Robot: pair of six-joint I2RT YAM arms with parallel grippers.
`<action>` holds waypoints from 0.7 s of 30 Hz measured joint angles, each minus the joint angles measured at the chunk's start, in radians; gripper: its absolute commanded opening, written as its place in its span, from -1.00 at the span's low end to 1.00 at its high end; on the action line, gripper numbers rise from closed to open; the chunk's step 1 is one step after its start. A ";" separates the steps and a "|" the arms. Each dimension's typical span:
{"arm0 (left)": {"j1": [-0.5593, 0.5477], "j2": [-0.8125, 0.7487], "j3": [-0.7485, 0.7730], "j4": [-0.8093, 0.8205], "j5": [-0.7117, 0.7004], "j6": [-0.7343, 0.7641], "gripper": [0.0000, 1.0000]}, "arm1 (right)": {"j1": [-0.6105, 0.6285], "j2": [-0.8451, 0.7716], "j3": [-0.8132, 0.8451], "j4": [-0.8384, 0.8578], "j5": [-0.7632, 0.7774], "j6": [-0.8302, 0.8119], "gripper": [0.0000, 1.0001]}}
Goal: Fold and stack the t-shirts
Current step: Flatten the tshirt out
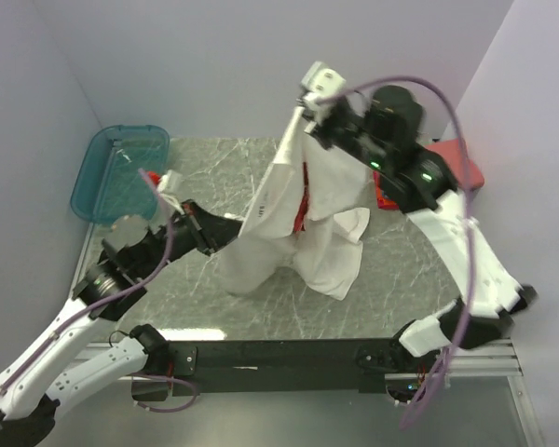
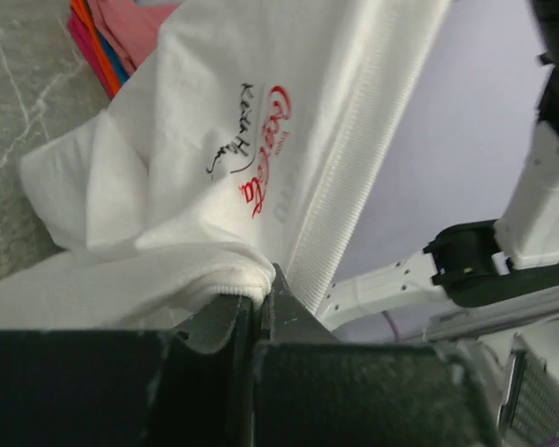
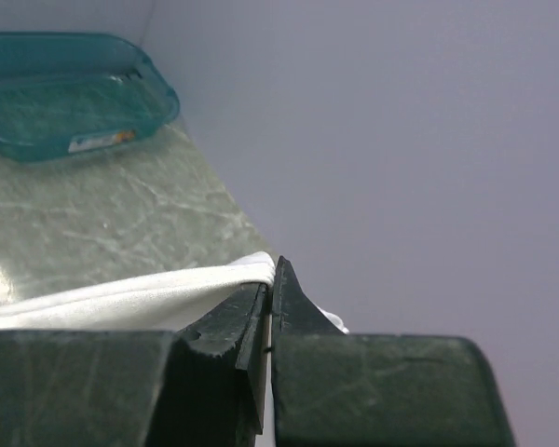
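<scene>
A white t-shirt (image 1: 307, 219) with a red Coca-Cola print (image 2: 272, 140) hangs above the middle of the table, stretched between both arms. My right gripper (image 1: 309, 119) is raised at the back and shut on the shirt's top edge (image 3: 214, 284). Lower on the left, my left gripper (image 1: 235, 226) is shut on a ribbed hem (image 2: 247, 279) of the same shirt. The shirt's bottom drapes onto the marble table (image 1: 196, 298). Folded coral-red, orange and blue t-shirts (image 2: 107, 37) lie in a stack at the far right (image 1: 461, 163), mostly hidden behind my right arm.
A teal plastic bin (image 1: 119, 172) stands at the table's back left corner and shows in the right wrist view (image 3: 70, 93). Lilac walls close in the back and both sides. The right arm (image 2: 503, 247) reaches across in the left wrist view.
</scene>
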 measured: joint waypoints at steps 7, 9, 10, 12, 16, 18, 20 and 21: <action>0.002 -0.192 -0.096 -0.105 -0.444 -0.254 -0.80 | 0.103 0.519 0.280 0.177 0.120 0.099 0.12; 0.012 -0.224 -0.175 -0.149 -0.597 -0.344 0.21 | 0.138 0.682 0.305 0.312 0.228 0.109 0.63; 0.023 -0.230 -0.218 -0.169 -0.655 -0.384 0.44 | 0.151 0.744 0.286 0.353 0.285 0.111 0.69; 0.061 -0.210 -0.274 -0.224 -0.715 -0.426 0.73 | 0.164 0.844 0.270 0.352 0.367 0.124 0.71; 0.143 -0.112 -0.256 -0.295 -0.749 -0.410 0.83 | 0.137 0.820 0.114 0.243 0.320 0.195 0.67; 0.153 -0.083 -0.227 -0.299 -0.739 -0.344 0.85 | 0.078 0.683 -0.055 0.189 0.182 0.206 0.67; 0.154 -0.086 -0.217 -0.263 -0.671 -0.261 0.96 | -0.028 0.468 -0.263 0.106 -0.017 0.185 0.65; 0.155 -0.087 -0.216 -0.240 -0.630 -0.219 0.95 | -0.086 0.350 -0.342 0.060 -0.092 0.163 0.59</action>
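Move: Both closed hands already hold the white t-shirt up by its edge, its body hanging between them. The open middle of the table lies about 15 cm ahead, 7 cm right and 35 cm below the left hand, and level ahead, some 7 cm left and 48 cm below the right. The blue bin is about 30 cm ahead and 32 cm left of the left hand; the folded stack is some 18 cm ahead and 32 cm right of the right hand. Both hands fling the t-shirt down onto the table and let go on the way: the right swings forward-left and down about 30 cm, opening, then pulls back and right over the shirt, fingers tipping down. The left sweeps some 14 cm left, forward and down, opens wide, turns about 50 degrees counter-clockwise, and eases slightly back right. ##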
